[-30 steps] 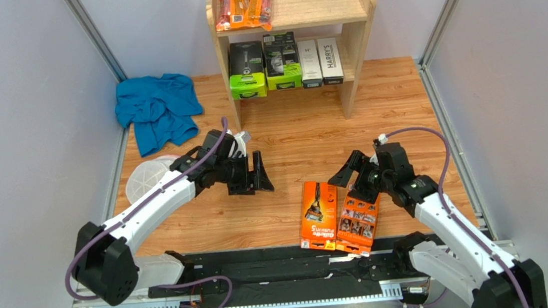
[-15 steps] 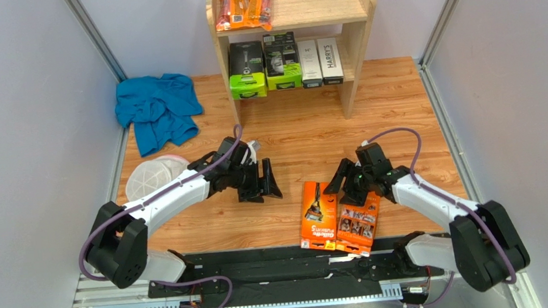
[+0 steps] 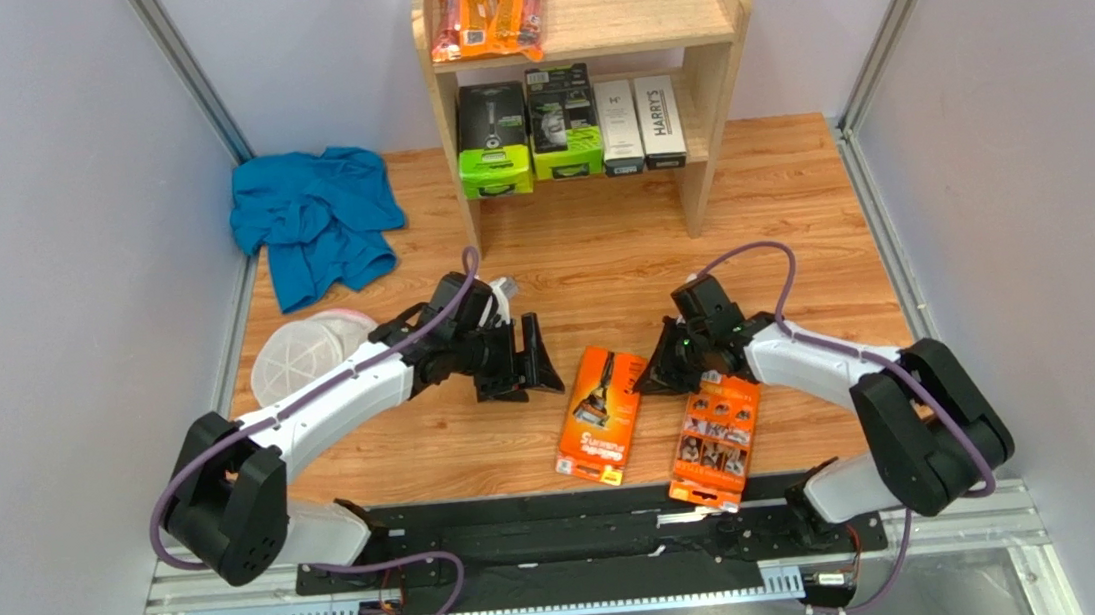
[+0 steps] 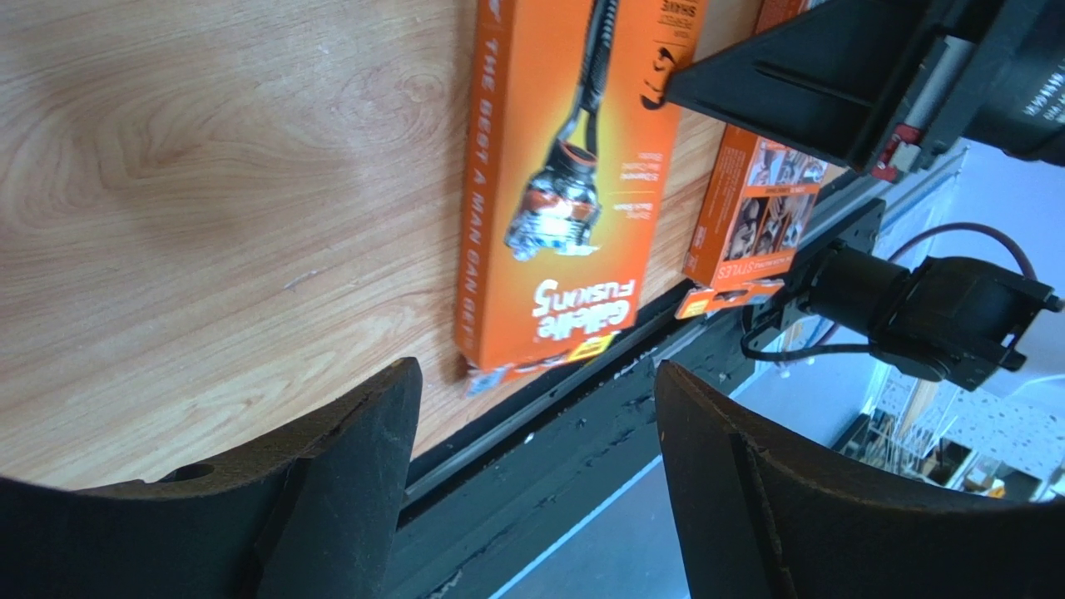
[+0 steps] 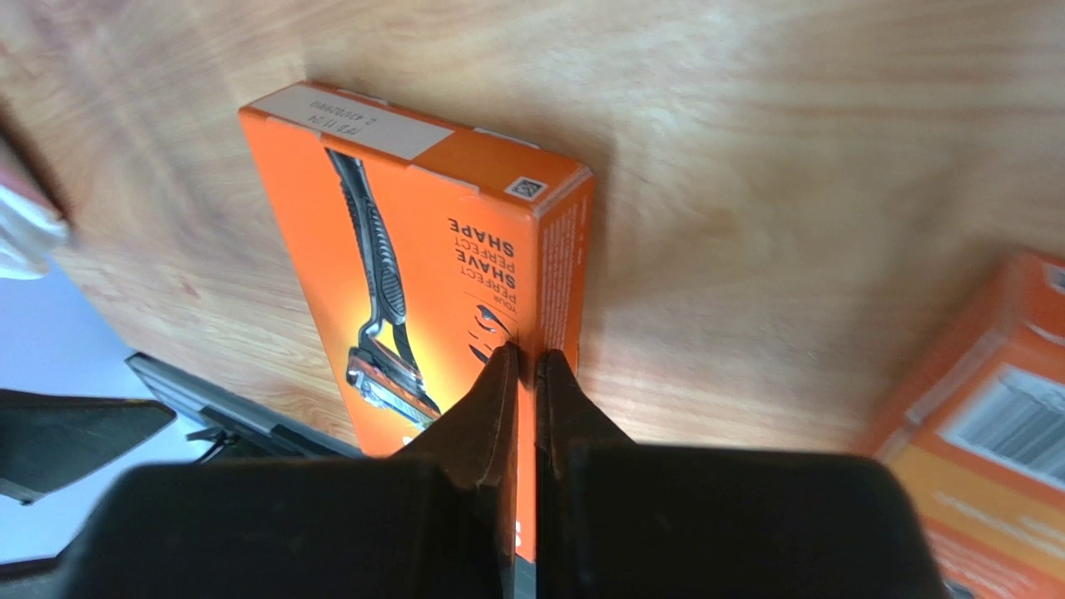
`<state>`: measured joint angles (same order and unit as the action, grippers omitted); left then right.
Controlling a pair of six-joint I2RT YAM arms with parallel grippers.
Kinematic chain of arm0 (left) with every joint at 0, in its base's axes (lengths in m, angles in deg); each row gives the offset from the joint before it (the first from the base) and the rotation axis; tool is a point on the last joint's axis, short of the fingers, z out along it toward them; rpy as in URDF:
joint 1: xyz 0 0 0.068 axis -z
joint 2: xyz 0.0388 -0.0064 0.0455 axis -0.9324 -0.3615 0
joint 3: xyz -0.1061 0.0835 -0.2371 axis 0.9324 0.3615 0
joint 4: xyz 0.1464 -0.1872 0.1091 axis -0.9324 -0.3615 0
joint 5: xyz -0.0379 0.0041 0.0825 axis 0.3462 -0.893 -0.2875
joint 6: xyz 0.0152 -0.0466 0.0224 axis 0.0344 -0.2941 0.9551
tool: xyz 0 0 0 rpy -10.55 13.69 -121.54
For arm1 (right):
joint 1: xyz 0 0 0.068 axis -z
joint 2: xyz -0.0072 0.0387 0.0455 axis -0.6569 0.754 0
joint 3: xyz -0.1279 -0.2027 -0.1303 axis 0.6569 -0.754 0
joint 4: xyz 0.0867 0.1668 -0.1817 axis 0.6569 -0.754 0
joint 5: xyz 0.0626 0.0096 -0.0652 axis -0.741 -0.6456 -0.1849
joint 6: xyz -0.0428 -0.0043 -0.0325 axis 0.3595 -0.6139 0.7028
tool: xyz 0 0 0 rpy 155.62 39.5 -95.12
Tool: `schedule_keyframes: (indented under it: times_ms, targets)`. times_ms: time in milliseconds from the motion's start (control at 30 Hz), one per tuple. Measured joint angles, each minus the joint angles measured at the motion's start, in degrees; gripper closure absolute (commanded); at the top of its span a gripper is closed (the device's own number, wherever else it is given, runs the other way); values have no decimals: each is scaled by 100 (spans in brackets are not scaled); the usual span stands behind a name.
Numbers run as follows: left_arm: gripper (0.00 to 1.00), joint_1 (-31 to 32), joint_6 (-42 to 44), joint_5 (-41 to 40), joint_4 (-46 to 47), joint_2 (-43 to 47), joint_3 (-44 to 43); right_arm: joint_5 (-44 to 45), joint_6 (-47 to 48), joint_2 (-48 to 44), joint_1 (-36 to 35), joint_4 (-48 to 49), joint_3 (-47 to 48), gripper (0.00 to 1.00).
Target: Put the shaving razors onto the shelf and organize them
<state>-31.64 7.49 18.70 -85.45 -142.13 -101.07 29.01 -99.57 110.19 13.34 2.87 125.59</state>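
Note:
Two flat orange razor boxes lie on the wooden floor: one (image 3: 599, 414) (image 4: 563, 187) (image 5: 400, 275) left of the other (image 3: 717, 439) (image 5: 988, 412). My right gripper (image 3: 654, 373) (image 5: 525, 362) is shut, its tips resting against the left box's right edge and holding nothing. My left gripper (image 3: 534, 363) (image 4: 538, 487) stands open just left of that box's far end, with nothing between its fingers. The shelf (image 3: 706, 82) at the back holds orange blister packs (image 3: 488, 12) on top, with green-and-black packs (image 3: 529, 132) and two white boxes (image 3: 639, 124) below.
A blue cloth (image 3: 319, 221) lies crumpled at the back left. White mesh discs (image 3: 295, 359) sit beside my left arm. A black rail (image 3: 560, 525) runs along the near edge, close to both boxes' near ends. Grey walls close in both sides.
My right gripper shut and swung left, shoving the left orange box leftward and turning it away from the other box. My left gripper moved slightly right and stayed open.

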Motion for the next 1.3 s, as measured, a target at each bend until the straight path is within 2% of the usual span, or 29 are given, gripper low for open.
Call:
schedule_keyframes:
  times_ms: [267,600,833,933,1167,1300]
  targets:
    - [23,0,-103,-83,-133,306,68,-284,-778,542,-35,1036,20,100]
    - [24,9,-909,-483,-9,911,968,-238,-1797,914,70,2092,-90,100]
    - [21,-120,-964,-894,271,949,1176,-256,-1768,951,444,2205,-72,100]
    - [21,-391,-544,-968,199,494,870,-313,-1515,1027,479,2057,85,100]
    - [23,-822,505,-833,267,-1274,-623,-411,-1032,1102,505,1825,282,100]
    - [24,-850,748,-450,516,-1937,-831,-470,-883,1108,507,1812,304,100]
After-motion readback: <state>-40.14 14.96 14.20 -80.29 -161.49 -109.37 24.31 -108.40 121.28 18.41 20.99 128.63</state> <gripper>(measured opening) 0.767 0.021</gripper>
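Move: The Fusion5 razor box lies flat with its middle about 6 cm left and 4 cm back of the right hand, whose shut fingertips are already at its right long side near the far corner. The second orange box is some 11 cm right and 9 cm back of that hand, the shelf's right leg about 10 cm right and 24 cm ahead. From the left hand, the Fusion5 box lies about 8 cm right, level fore and aft, 8 cm below. The Fusion5 box is still pushed along the table by the right hand's closed fingertips on its right side, roughly 7 cm forward and a little left, staying level, then halting. Meanwhile the open left hand draws back and left a few centimetres, then sweeps forward about 11 cm while sinking, ending low at the box's left side with its fingers near the rear-left corner; whether it touches can't be told. ##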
